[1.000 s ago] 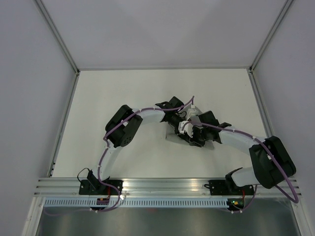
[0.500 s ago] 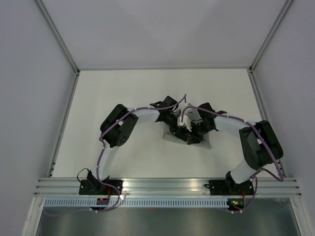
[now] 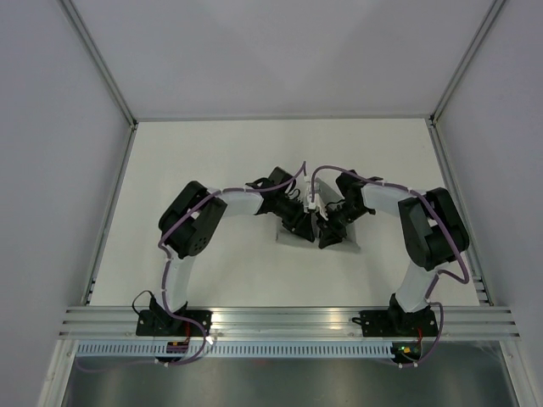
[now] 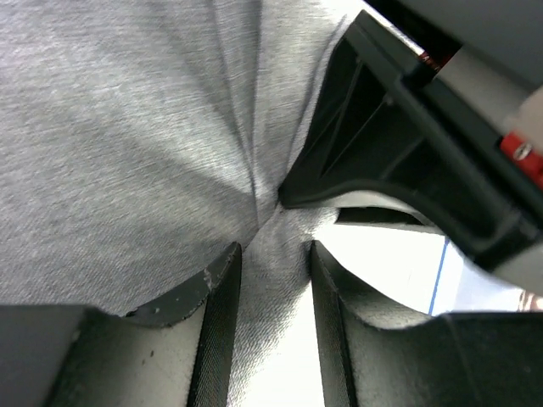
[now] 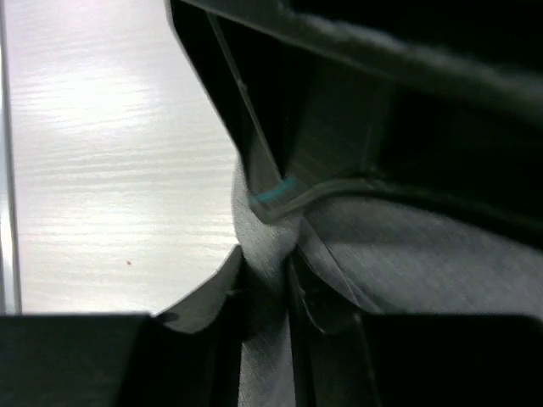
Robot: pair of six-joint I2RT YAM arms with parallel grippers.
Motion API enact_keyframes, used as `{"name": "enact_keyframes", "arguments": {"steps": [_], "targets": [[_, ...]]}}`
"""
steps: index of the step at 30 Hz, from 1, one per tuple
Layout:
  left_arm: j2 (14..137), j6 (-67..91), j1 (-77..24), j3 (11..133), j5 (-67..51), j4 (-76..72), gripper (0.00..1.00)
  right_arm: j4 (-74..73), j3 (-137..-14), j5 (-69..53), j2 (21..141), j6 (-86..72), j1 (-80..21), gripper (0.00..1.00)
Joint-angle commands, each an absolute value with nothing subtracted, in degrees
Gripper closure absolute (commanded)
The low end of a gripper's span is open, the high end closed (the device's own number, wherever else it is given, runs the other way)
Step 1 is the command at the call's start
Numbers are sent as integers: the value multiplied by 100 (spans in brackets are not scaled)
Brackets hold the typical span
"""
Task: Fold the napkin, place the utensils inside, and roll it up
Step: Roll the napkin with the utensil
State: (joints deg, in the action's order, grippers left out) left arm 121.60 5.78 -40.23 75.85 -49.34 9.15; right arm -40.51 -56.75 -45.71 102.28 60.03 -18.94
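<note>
The grey napkin [image 3: 291,236] lies bunched in the middle of the white table, mostly hidden under both grippers. My left gripper [image 3: 302,222] and right gripper [image 3: 328,231] meet tip to tip over it. In the left wrist view the napkin [image 4: 127,127] fills the left and middle of the frame. The left gripper [image 4: 273,254] stands open, with a loose strip of cloth lying in the gap. In the right wrist view the right gripper [image 5: 267,264] is shut on a ridge of the napkin [image 5: 407,246]. A teal-green sliver shows on the tip of the left gripper; the utensils are hidden.
An aluminium rail [image 3: 288,320] carries both arm bases along the near edge. Metal frame strips [image 3: 110,212] border the table [image 3: 212,153] left and right, with white walls behind. The right gripper's black body [image 4: 390,127] crowds the left wrist view.
Both grippers have shifted left, still close together over the napkin. The left jaws have opened off the cloth. The right jaws have narrowed onto a fold.
</note>
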Motion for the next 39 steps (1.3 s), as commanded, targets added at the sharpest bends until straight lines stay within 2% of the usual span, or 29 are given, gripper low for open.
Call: {"name": "enact_keyframes", "arguments": {"steps": [1, 12, 18, 20, 25, 30, 35, 39], "targets": [[11199, 808, -3833, 7252, -4808, 178, 56, -4675, -5791, -4218, 10888, 6125, -1618, 85], [10135, 905, -3437, 6399, -3983, -500, 54, -5282, -6503, -4227, 11662, 6196, -1521, 85], [9152, 1055, -3375, 5468, -3183, -1579, 55, -5528, -6846, -4263, 12049, 6161, -1512, 85], [8835, 827, -3497, 5039, -2928, -1836, 56, -5607, -6986, -4263, 12155, 6118, -1512, 85], [8122, -496, -4471, 4483, -1110, -2083, 54, -5844, -7277, -4289, 12524, 6108, -1494, 85], [8393, -1526, -5360, 4324, -98, -2180, 53, -6134, -7620, -4368, 12831, 6108, -1468, 85], [9200, -2275, -6257, 4509, 991, -2399, 53, -6310, -7813, -4403, 13008, 6143, -1450, 85], [9764, -2855, -6687, 4728, 1248, -2601, 53, -6372, -7875, -4430, 13096, 6179, -1441, 85]]}}
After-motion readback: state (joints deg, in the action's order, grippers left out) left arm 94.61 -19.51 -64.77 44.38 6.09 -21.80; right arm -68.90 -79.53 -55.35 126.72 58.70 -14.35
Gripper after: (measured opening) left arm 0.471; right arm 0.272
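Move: The left hand, part-open, straddles the napkin roll, whose middle lies about 3 cm to its right and a centimetre below. The roll's left end is some 8 cm to its left, level with it. The napkin's flat far corner is about 18 cm ahead and 5 cm right. The right hand pinches the same roll, whose middle lies about 5 cm to its left and a centimetre back. Left hand lifts about 11 cm off the roll, turning some 60 degrees, then sinks nearside; right keeps pinching, tilting. ##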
